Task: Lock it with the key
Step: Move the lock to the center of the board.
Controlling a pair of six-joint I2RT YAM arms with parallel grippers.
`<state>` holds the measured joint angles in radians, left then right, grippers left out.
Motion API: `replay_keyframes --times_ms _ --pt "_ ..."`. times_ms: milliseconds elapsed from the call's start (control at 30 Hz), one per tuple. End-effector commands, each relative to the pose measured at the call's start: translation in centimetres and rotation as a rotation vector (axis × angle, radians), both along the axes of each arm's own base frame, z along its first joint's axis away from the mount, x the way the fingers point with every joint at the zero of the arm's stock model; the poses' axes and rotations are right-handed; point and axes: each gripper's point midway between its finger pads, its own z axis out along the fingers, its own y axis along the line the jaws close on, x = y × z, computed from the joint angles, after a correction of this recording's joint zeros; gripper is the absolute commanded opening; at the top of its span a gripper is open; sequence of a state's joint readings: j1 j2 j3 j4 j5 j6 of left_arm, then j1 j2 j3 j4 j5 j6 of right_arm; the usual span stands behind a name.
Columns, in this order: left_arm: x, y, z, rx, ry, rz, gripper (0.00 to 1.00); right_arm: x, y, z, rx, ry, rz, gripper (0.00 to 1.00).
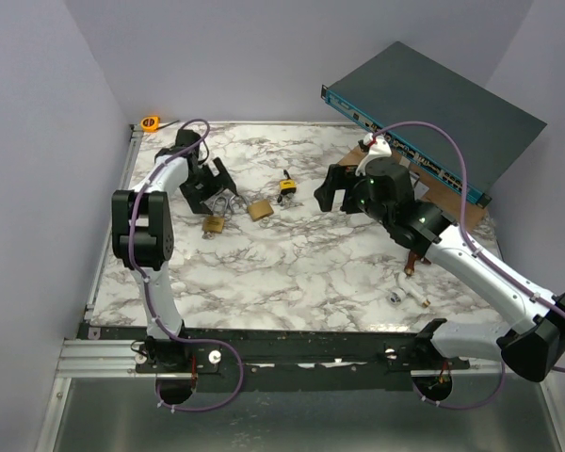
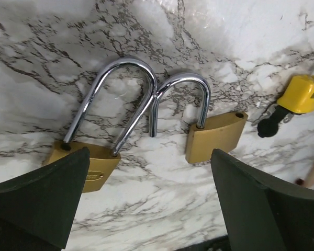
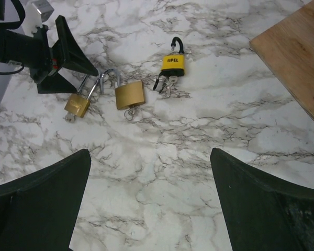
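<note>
Two brass padlocks lie side by side on the marble table. The long-shackle padlock (image 2: pixel 97 166) (image 1: pixel 213 224) has both shackle legs in its body. The shorter padlock (image 2: pixel 215 137) (image 1: pixel 259 210) has its shackle swung out, one end free, and a key ring (image 3: pixel 130 112) at its base. A yellow padlock (image 2: pixel 302 94) (image 3: pixel 173 64) lies further right with keys (image 3: pixel 167 86) beside it. My left gripper (image 2: pixel 149 157) (image 1: pixel 212 184) hangs open just behind the brass padlocks, holding nothing. My right gripper (image 3: pixel 150 154) (image 1: pixel 331 188) is open over bare marble, apart from all locks.
A wooden board (image 3: pixel 298 57) lies at the right under a dark flat rack unit (image 1: pixel 433 113). An orange tape measure (image 1: pixel 151 122) sits at the back-left corner. Small metal parts (image 1: pixel 410 297) lie near the right arm.
</note>
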<state>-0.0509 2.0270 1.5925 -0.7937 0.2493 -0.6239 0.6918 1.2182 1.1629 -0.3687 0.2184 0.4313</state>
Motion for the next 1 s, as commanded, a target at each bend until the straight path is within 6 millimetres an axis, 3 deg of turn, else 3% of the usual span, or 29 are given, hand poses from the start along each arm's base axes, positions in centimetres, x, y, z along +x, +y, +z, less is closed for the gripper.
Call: replay_keyframes --times_ms 0,167,300,433,633,800,967 --pt "1.7 -3.5 2.1 -0.318 -0.071 0.077 0.98 -0.2 0.2 -0.1 -0.006 0.003 0.025 1.00" --pt "2.7 -4.5 1.5 -0.496 -0.068 0.246 0.99 -0.3 -0.1 0.1 -0.021 0.005 0.020 1.00" --pt "2.0 -4.5 0.7 -0.555 -0.048 0.396 0.98 -0.4 -0.4 0.0 -0.031 0.011 0.013 1.00" --pt "0.2 -2.9 -0.6 -0.607 -0.034 0.597 0.98 -0.5 -0.4 -0.4 -0.038 0.023 0.012 1.00" --pt "-4.2 -1.7 -2.2 -0.537 -0.017 0.735 0.99 -0.6 -0.1 -1.2 -0.035 0.044 0.026 1.00" --pt "-7.3 -1.9 -0.7 -0.411 -0.081 0.650 0.98 -0.8 0.2 -2.1 -0.035 0.064 0.042 1.00" --pt "-6.8 -0.5 3.7 -0.211 -0.234 0.419 0.98 -1.0 0.6 -2.3 -0.021 0.070 0.056 1.00"
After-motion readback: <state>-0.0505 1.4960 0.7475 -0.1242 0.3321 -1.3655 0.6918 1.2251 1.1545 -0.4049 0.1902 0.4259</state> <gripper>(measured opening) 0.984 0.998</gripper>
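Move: The open brass padlock that matters has its body about 4 cm back and 2 cm left of the left gripper, roughly 3 cm lower, its shackle reaching up between the open fingers. The second brass padlock lies some 10 cm right of this gripper and 1 cm back; the yellow padlock about 17 cm right and 5 cm ahead. From the right hand the first padlock is roughly 28 cm left, 9 cm ahead and far below. Bring the left gripper right about 3 cm and slightly down, low beside the brass padlock, then draw it back some 8 cm towards the base, dragging the padlock along. Meanwhile roll the hand so its right side rises and turn it some 35 degrees counter-clockwise, fingers staying wide open; ease up about 2 cm as the pull ends. ##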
